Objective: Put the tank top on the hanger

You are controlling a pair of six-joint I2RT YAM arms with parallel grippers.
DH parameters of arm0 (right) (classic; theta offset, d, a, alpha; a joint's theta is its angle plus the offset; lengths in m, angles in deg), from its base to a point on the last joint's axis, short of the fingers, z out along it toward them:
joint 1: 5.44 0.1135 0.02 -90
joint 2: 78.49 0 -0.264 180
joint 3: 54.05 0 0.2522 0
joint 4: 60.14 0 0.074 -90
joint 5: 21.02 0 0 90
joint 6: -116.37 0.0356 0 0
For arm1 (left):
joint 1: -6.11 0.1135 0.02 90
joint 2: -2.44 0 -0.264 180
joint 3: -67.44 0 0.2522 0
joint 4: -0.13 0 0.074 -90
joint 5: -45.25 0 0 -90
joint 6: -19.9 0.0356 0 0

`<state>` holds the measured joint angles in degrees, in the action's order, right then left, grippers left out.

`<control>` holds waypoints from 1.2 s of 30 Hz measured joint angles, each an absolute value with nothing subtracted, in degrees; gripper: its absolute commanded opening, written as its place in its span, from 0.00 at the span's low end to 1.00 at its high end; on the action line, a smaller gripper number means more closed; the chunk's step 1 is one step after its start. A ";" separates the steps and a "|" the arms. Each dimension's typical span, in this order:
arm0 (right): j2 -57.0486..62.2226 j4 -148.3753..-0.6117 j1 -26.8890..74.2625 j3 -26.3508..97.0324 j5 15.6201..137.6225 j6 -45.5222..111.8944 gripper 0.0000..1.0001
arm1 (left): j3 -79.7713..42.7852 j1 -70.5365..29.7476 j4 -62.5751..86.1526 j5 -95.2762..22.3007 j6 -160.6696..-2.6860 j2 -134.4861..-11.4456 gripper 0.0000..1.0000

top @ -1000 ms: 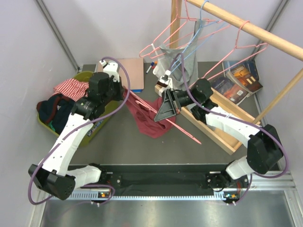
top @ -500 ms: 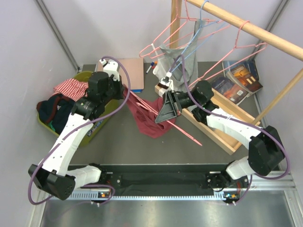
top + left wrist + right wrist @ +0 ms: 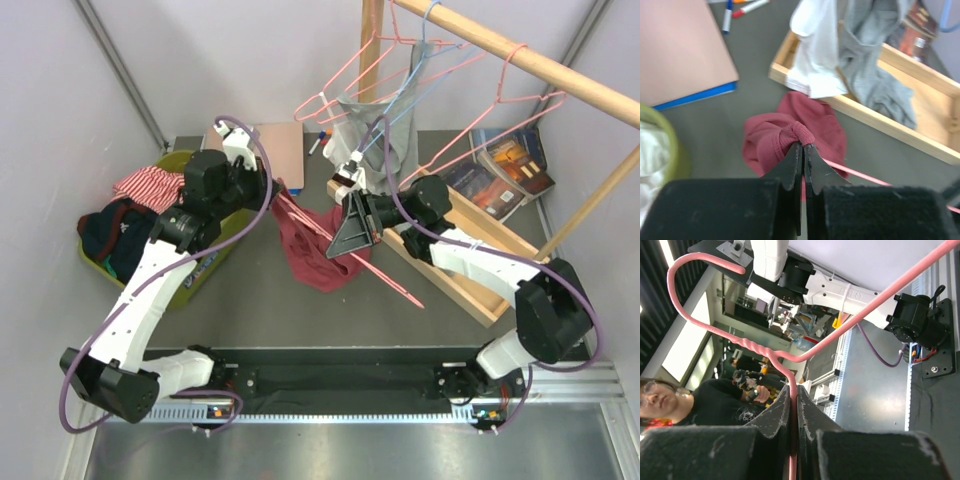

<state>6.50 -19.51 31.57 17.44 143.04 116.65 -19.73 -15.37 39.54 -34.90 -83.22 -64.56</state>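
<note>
The maroon tank top hangs bunched between the two arms, its lower part on the grey table. My left gripper is shut on a rolled edge of the tank top, fingertips pressed together on the cloth. My right gripper is shut on the pink wire hanger, which slants across the tank top. In the right wrist view the hanger rises from my closed jaws just below its twisted neck, hook up left. A stretch of the hanger wire passes under the cloth.
A green bin at the left holds a striped cloth and dark clothes. A wooden tray lies right of centre. A grey garment and spare hangers hang from the wooden rail. Books and a pink board lie behind.
My left gripper has shifted slightly right and back, drawing the top edge of the tank top along the hanger wire. The right gripper has barely moved.
</note>
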 measured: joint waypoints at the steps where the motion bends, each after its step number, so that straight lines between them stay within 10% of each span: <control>1: 7.11 -18.02 31.57 17.44 143.00 117.90 0.00 | -19.73 -15.35 39.52 -33.46 -84.03 -64.56 0.00; 13: 12.64 -2.04 31.51 17.46 141.91 134.71 0.00 | -19.73 -15.30 36.44 -15.03 -94.00 -64.41 0.02; 22: 6.23 -10.24 31.51 15.56 139.55 125.46 0.00 | -19.84 -15.30 41.12 -14.05 -91.59 -60.69 0.89; 36: -3.80 -40.25 31.57 14.73 129.88 93.64 0.00 | -9.37 -15.30 29.01 -17.44 -90.02 -49.48 0.99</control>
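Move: The left fingers still pinch a strap of the tank top right at the hanger's near end, which lies about 2 cm to the right and 1 cm back, level with them. The tank top's body sags some 8 cm to the right, 2 cm ahead and 25 cm below; the green basket is roughly 29 cm left, 8 cm ahead and 22 cm lower. From the right hand, gripping the hanger's neck, that end is some 17 cm ahead, 10 cm left and 3 cm below. The left fingers let go of the tank top's strap at the hanger's end: still pinched shut, the hand first draws about 5 cm right and 4 cm back, turning clockwise some 15 degrees with its left side dipping, then opens wide and eases farther back and up. The right hand keeps its pinch on the hanger's neck, moving little and late on turning about 15 degrees clockwise. ##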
